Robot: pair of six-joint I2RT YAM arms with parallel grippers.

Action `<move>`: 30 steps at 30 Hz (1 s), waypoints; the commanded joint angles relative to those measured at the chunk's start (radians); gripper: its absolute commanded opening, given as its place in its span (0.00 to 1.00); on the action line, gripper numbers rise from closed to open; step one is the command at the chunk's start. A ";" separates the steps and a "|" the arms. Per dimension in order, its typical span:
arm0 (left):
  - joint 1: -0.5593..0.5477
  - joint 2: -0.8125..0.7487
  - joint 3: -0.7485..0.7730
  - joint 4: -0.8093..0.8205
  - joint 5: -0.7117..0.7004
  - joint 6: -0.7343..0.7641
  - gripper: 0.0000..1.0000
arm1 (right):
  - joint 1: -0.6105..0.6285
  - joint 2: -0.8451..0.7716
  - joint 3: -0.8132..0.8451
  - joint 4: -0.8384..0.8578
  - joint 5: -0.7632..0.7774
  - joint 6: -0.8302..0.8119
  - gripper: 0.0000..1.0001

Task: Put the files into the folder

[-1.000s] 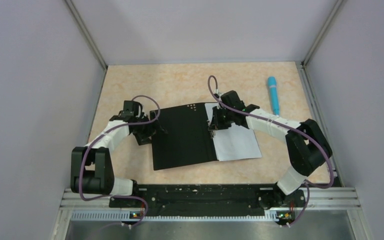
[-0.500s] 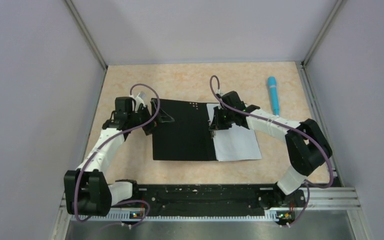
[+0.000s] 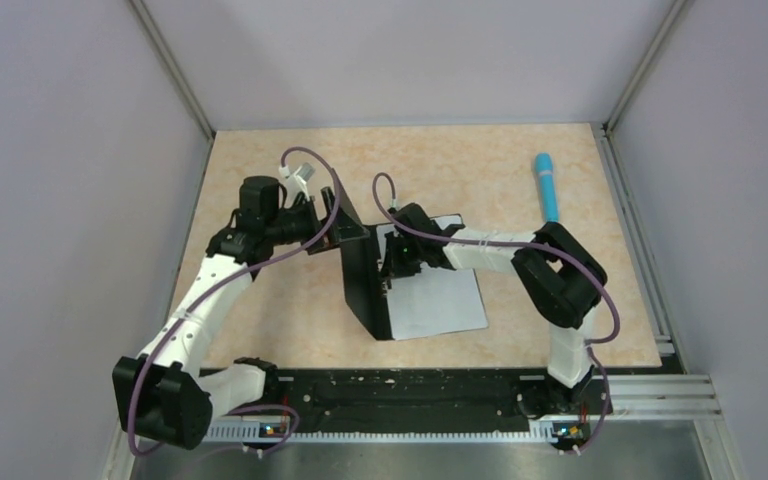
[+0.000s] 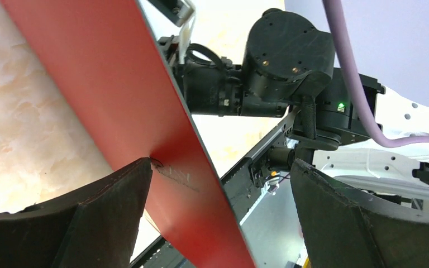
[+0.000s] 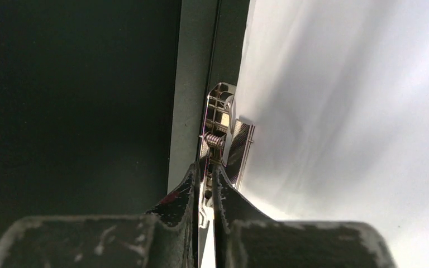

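The folder (image 3: 363, 285) lies half open mid-table, its black left cover raised steeply on edge. In the left wrist view the cover's red outside (image 4: 117, 84) runs slantwise between my fingers. My left gripper (image 3: 338, 215) (image 4: 220, 178) is open, its left finger (image 4: 106, 206) touching the red face. The files, a white sheet (image 3: 438, 302) (image 5: 341, 100), lie on the folder's right half. My right gripper (image 3: 394, 265) (image 5: 205, 168) is shut on the folder's metal clip (image 5: 227, 134) at the spine, beside the black inside (image 5: 78, 100).
A blue pen (image 3: 546, 188) lies at the back right of the beige table (image 3: 290, 320). Grey walls close in the left, right and back. The black rail with the arm bases (image 3: 410, 390) runs along the near edge.
The left cover has swung from flat up onto its edge, carried up and rightward by my left gripper. Folder, sheet and right gripper have shifted left.
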State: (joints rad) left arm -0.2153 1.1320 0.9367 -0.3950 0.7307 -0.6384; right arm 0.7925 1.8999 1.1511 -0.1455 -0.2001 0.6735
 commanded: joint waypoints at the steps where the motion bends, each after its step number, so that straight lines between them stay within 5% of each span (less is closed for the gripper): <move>1: -0.054 -0.006 0.070 -0.037 -0.052 0.052 0.98 | 0.019 -0.020 0.067 0.070 0.020 0.055 0.14; 5: -0.100 -0.001 0.120 -0.038 -0.070 0.060 0.98 | 0.011 -0.112 0.060 0.025 0.080 0.032 0.38; 12: -0.184 0.055 0.199 -0.013 -0.099 0.062 0.98 | -0.044 -0.359 0.008 -0.115 0.220 -0.025 0.54; 21: -0.328 0.234 0.293 0.139 -0.118 0.014 0.98 | -0.163 -0.726 -0.056 -0.328 0.441 -0.100 0.66; 30: -0.435 0.481 0.375 0.255 -0.168 -0.038 0.98 | -0.175 -0.849 -0.068 -0.427 0.549 -0.118 0.76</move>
State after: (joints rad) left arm -0.6155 1.5379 1.2575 -0.2409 0.5972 -0.6464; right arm 0.6254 1.0725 1.1038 -0.5209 0.2855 0.5781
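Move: The folder's raised cover stands at the open left fingers, its middle about 10 cm below that hand point, 4 cm right and 2 cm back; the metal clip at its hinge lies 8 cm right and 21 cm down. The white files lie 17 cm right, 1 cm back and 22 cm below. The shut right fingers are at the clip, its middle about 1 cm ahead and 1 cm below; the files are 9 cm right, 1 cm back, the cover's middle 4 cm left and 10 cm up. Still against the cover's red outer side, the wide-open left fingers push it rightward over the hinge, about 15 cm, rising slightly before sinking again and turning a little clockwise. The right hand opens and lets go at the clip, rises some 23 cm and swings about 19 cm right, clear of the cover's path, its fingers tilting up to point more forward. ##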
